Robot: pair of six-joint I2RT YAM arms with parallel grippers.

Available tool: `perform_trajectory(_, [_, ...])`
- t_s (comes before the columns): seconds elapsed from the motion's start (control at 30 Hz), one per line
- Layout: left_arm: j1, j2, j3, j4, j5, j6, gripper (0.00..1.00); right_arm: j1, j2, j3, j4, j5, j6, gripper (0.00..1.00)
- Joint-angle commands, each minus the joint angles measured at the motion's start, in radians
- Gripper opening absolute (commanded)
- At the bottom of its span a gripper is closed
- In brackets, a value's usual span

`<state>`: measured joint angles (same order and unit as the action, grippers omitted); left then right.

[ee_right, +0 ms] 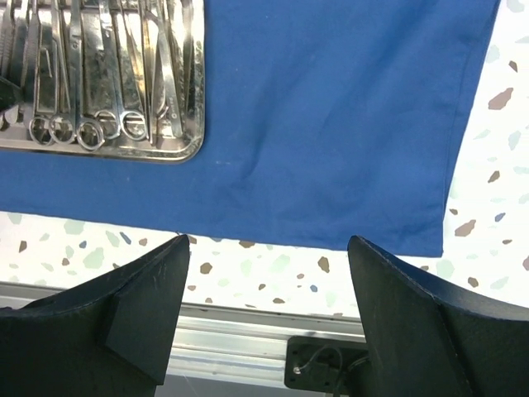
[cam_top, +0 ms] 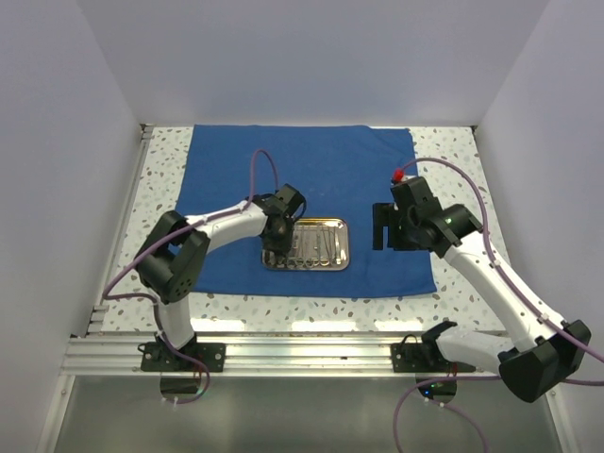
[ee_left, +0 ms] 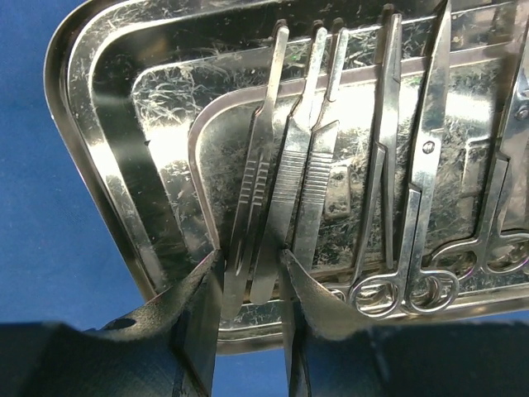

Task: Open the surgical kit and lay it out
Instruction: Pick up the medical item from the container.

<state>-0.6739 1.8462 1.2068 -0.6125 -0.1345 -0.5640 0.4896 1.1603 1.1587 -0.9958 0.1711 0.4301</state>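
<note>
The royal-blue cloth (cam_top: 302, 160) lies spread flat on the table. The steel tray (cam_top: 342, 226) sits on its near middle, holding a row of slim silver instruments (cam_top: 311, 247). My left gripper (cam_top: 276, 236) is down at the tray's left end. In the left wrist view its tips (ee_left: 252, 256) press both sides of two flat scalpel handles (ee_left: 281, 182), which lie side by side in the tray (ee_left: 83, 124). Scissors (ee_left: 430, 165) lie to their right. My right gripper (cam_top: 382, 226) hovers open and empty right of the tray, over the cloth's right part.
Speckled white tabletop (cam_top: 453, 160) shows around the cloth. An aluminium rail (cam_top: 302, 354) runs along the near edge, also in the right wrist view (ee_right: 231, 347). White walls enclose the left, back and right. The tray's near end (ee_right: 190, 124) shows at the right wrist view's upper left.
</note>
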Motion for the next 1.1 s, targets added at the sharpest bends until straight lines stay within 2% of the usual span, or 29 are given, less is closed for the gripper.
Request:
perform_trajectory(0.0, [-0.006, 0.053, 0.017, 0.028, -0.007, 0.03, 0.36, -0.002, -0.05, -0.031, -0.009, 0.03, 0.013, 0.82])
perform_trajectory(0.2, [-0.004, 0.151, 0.042, -0.007, 0.001, 0.072, 0.39, -0.002, -0.045, -0.074, 0.017, -0.005, 0.085, 0.82])
perform_trajectory(0.33, [-0.003, 0.214, 0.019, 0.002, 0.024, 0.079, 0.38, -0.002, -0.042, -0.048, -0.004, 0.031, 0.093, 0.82])
perform_trajectory(0.43, [0.028, 0.237, -0.01, 0.051, 0.084, 0.084, 0.19, -0.002, -0.051, -0.037, -0.01, 0.048, 0.091, 0.82])
perform_trajectory(0.47, [0.039, 0.242, -0.025, 0.074, 0.129, 0.082, 0.04, -0.002, -0.053, -0.042, -0.009, 0.05, 0.09, 0.82])
perform_trajectory(0.5, [0.059, 0.248, -0.033, 0.088, 0.157, 0.081, 0.0, 0.0, -0.053, -0.047, -0.006, 0.045, 0.091, 0.82])
perform_trajectory(0.6, [0.076, 0.237, -0.067, 0.137, 0.223, 0.082, 0.0, 0.0, -0.045, -0.057, -0.001, 0.033, 0.09, 0.81])
perform_trajectory(0.8, [0.079, 0.136, -0.035, 0.076, 0.181, 0.079, 0.0, 0.0, -0.042, -0.059, 0.014, 0.024, 0.07, 0.81])
perform_trajectory(1.07, [0.079, 0.005, 0.212, -0.104, 0.179, 0.093, 0.0, 0.0, -0.033, -0.086, 0.057, 0.005, 0.05, 0.81])
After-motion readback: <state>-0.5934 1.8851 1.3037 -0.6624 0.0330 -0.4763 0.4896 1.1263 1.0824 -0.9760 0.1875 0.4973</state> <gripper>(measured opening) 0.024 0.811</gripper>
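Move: The slim ridged instruments at the tray's left end, the ones to pinch, have their middles about 3 cm ahead of the left hand, 1 cm to its right and 2 cm below; their near ends lie between the open fingers. At that same distance ahead, a ring-handled clamp lies about 4 cm to the right and scissors about 6 cm right. From the right hand, the slim instruments are roughly 26 cm left, 6 cm ahead and 17 cm below. Ease the left gripper forward and down about 1 cm each over the near ends of the slim ridged instruments, then shut the fingers and pinch one near its back end. Lift it some 2 cm, rolling the wrist about 10 degrees so the hand's left side drops. Meanwhile draw the open right gripper back and down about 2 cm, then hold it there. ##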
